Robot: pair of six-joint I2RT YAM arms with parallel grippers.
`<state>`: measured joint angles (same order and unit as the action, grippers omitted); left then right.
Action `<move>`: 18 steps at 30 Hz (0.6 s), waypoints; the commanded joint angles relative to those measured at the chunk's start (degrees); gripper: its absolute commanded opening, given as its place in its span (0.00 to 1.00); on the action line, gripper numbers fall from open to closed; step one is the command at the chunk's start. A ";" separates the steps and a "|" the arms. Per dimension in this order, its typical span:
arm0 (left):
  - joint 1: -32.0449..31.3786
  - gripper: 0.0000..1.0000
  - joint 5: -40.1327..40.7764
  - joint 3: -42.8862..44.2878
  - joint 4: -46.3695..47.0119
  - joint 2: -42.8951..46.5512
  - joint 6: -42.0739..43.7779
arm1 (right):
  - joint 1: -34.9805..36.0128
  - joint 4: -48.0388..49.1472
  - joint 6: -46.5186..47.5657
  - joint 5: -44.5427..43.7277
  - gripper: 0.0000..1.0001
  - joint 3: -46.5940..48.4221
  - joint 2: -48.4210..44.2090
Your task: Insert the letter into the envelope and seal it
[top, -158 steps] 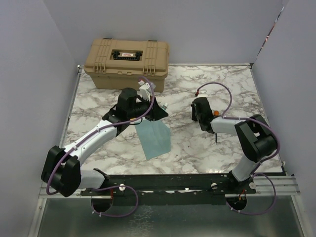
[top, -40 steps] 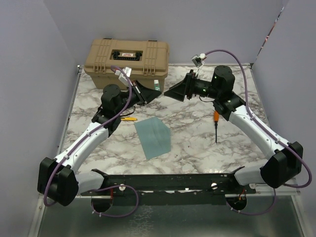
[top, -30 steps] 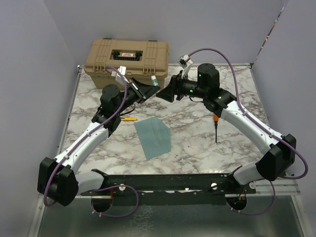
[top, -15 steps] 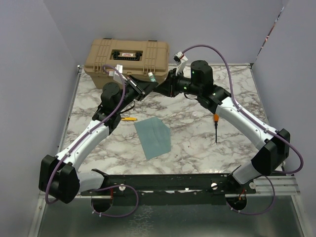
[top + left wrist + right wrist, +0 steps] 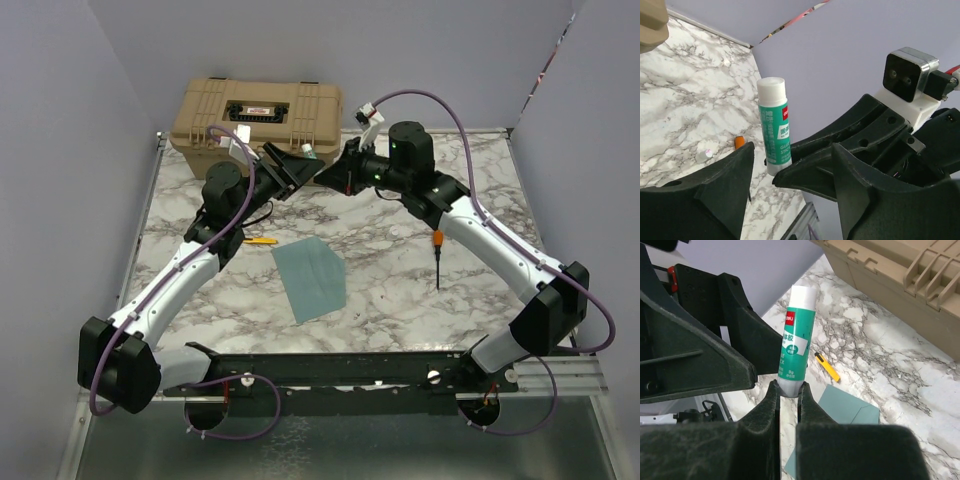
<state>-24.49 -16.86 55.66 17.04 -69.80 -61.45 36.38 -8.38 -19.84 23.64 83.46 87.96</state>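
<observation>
The teal envelope [image 5: 312, 277] lies flat on the marble table, flap closed; one corner of the envelope [image 5: 845, 410] shows below my right fingers. The letter is out of view. Both arms meet in the air in front of the toolbox. My right gripper [image 5: 788, 385] is shut on the bottom end of a green-and-white glue stick [image 5: 797, 347], which stands upright with its white cap on. My left gripper [image 5: 790, 150] is open, one finger on each side of the glue stick [image 5: 775, 127] and clear of it. From above, the stick [image 5: 308, 153] sits between the left gripper [image 5: 292, 168] and right gripper [image 5: 325, 172].
A tan toolbox [image 5: 258, 125] stands closed at the back left. A yellow cutter [image 5: 260, 240] lies left of the envelope, and an orange-handled screwdriver [image 5: 437, 250] lies to its right. A small white cap [image 5: 358, 318] rests near the screwdriver.
My right arm swung left to meet the left gripper and shut on the glue stick's base. The left gripper, which was holding the stick, has opened.
</observation>
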 commanded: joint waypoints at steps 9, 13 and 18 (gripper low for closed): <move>0.23 0.53 -0.59 1.65 0.69 -0.23 4.05 | -0.17 -0.58 -0.31 6.28 0.00 -0.63 -2.77; 0.21 0.38 -1.06 1.71 0.63 0.13 5.55 | -0.19 -0.32 -0.64 9.38 0.00 -0.40 -2.89; 0.47 0.00 -1.48 2.34 0.28 0.93 7.44 | -0.51 1.34 -3.63 12.41 0.00 -0.91 -3.46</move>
<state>-24.60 -17.80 56.60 17.56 -69.78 -57.28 36.14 -9.08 -20.53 30.59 83.29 86.46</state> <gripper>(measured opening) 0.199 0.061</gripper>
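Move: Just beyond and between the left hand's open fingers, the glue stick's middle is about 2 cm ahead and 1 cm above. The right hand already pinches the stick's bottom end, with its middle some 3 cm higher; the waiting left fingers are about 2 cm back and 2 cm up from that hand. From the left hand, all about 30 cm below, the envelope lies some 10 cm back and 2 cm left, the yellow cutter 14 cm left and 1 cm back. Drawing the glue stick back about 2.5 cm and roughly 1 cm up, the right hand keeps its pinch on the bottom end and turns some 5 degrees counter-clockwise, bringing the stick deeper between the left fingers. The left hand stays nearly in place, rising under 1 cm near the end, as its fingers close from wide open onto the green body just above the right fingertips. ##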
